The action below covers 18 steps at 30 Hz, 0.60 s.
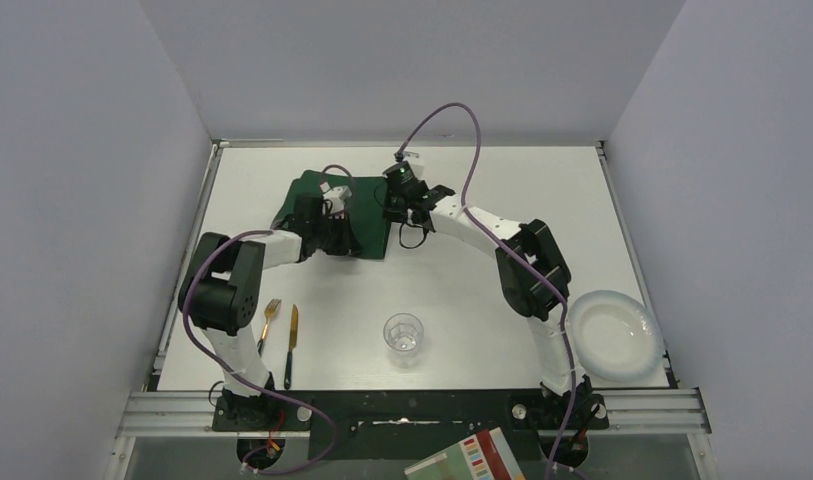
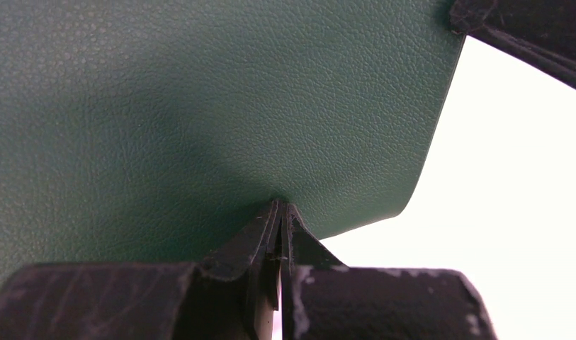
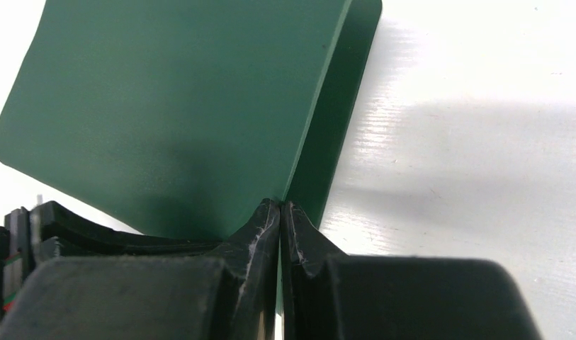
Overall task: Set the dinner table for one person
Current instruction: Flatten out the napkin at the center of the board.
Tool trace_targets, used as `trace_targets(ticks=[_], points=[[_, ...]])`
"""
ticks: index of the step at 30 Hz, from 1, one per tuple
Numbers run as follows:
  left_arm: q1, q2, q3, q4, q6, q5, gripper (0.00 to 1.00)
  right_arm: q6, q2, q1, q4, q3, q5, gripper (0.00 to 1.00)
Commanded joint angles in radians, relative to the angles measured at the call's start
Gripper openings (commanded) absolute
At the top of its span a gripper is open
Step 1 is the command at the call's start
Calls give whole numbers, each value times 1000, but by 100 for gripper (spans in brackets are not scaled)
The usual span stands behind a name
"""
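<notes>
A dark green placemat lies at the back middle of the white dinner table. My left gripper is shut on the mat's near edge, toward its right corner. In the left wrist view its fingertips pinch the mat's edge, and the grained green sheet curves up from them. My right gripper is shut on the mat's right edge. In the right wrist view its fingertips clamp that edge, with the placemat lifted off the white top.
A gold fork and a gold knife lie side by side at the near left. A clear glass stands at the near middle. A pale plate sits at the near right edge. A booklet lies below the arm bases.
</notes>
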Motion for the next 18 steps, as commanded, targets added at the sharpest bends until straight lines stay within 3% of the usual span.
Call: trace_targets(ticks=[1,4,8,11,12,16,18], points=[[-36,46,86,-102,76,-33,0,-3,-88,-7,25,65,3,0],[-26,62,214,-176,106,-47,2,0,-109,-4,23,53,-16,0],[14,-5,361,-237,132,-122,25,-3,-130,-1,20,43,-28,0],[62,-81,463,-315,182,-198,37,0,-140,-6,20,41,-42,0],[83,-110,493,-339,195,-217,47,4,-144,-7,18,40,-47,0],[211,-223,531,-369,267,-323,52,9,-159,-11,21,31,-83,0],[291,-247,518,-347,284,-381,47,12,-170,-13,25,21,-100,0]])
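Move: The green napkin's middle lies about 9 cm ahead of the left hand and 4 cm to its left, at about its height; the left fingertips are on the cloth by its near edge. From the left hand the knife is some 24 cm back and 14 cm left, the fork 21 cm back and 19 cm left, the glass 24 cm back and 10 cm right. From the right hand, which pinches the raised right edge, the napkin's middle is about 10 cm left, 4 cm ahead and 6 cm lower. Up and away goes the left hand: after a slight nudge to the right its shut fingers come free of the napkin's near edge, then it speeds up nearly 20 cm, swinging forward and finally left over the cloth towards the far left corner, opening about halfway and tipping its fingers upward. The right hand keeps its pinch on the right edge and raises it about 5 cm. ##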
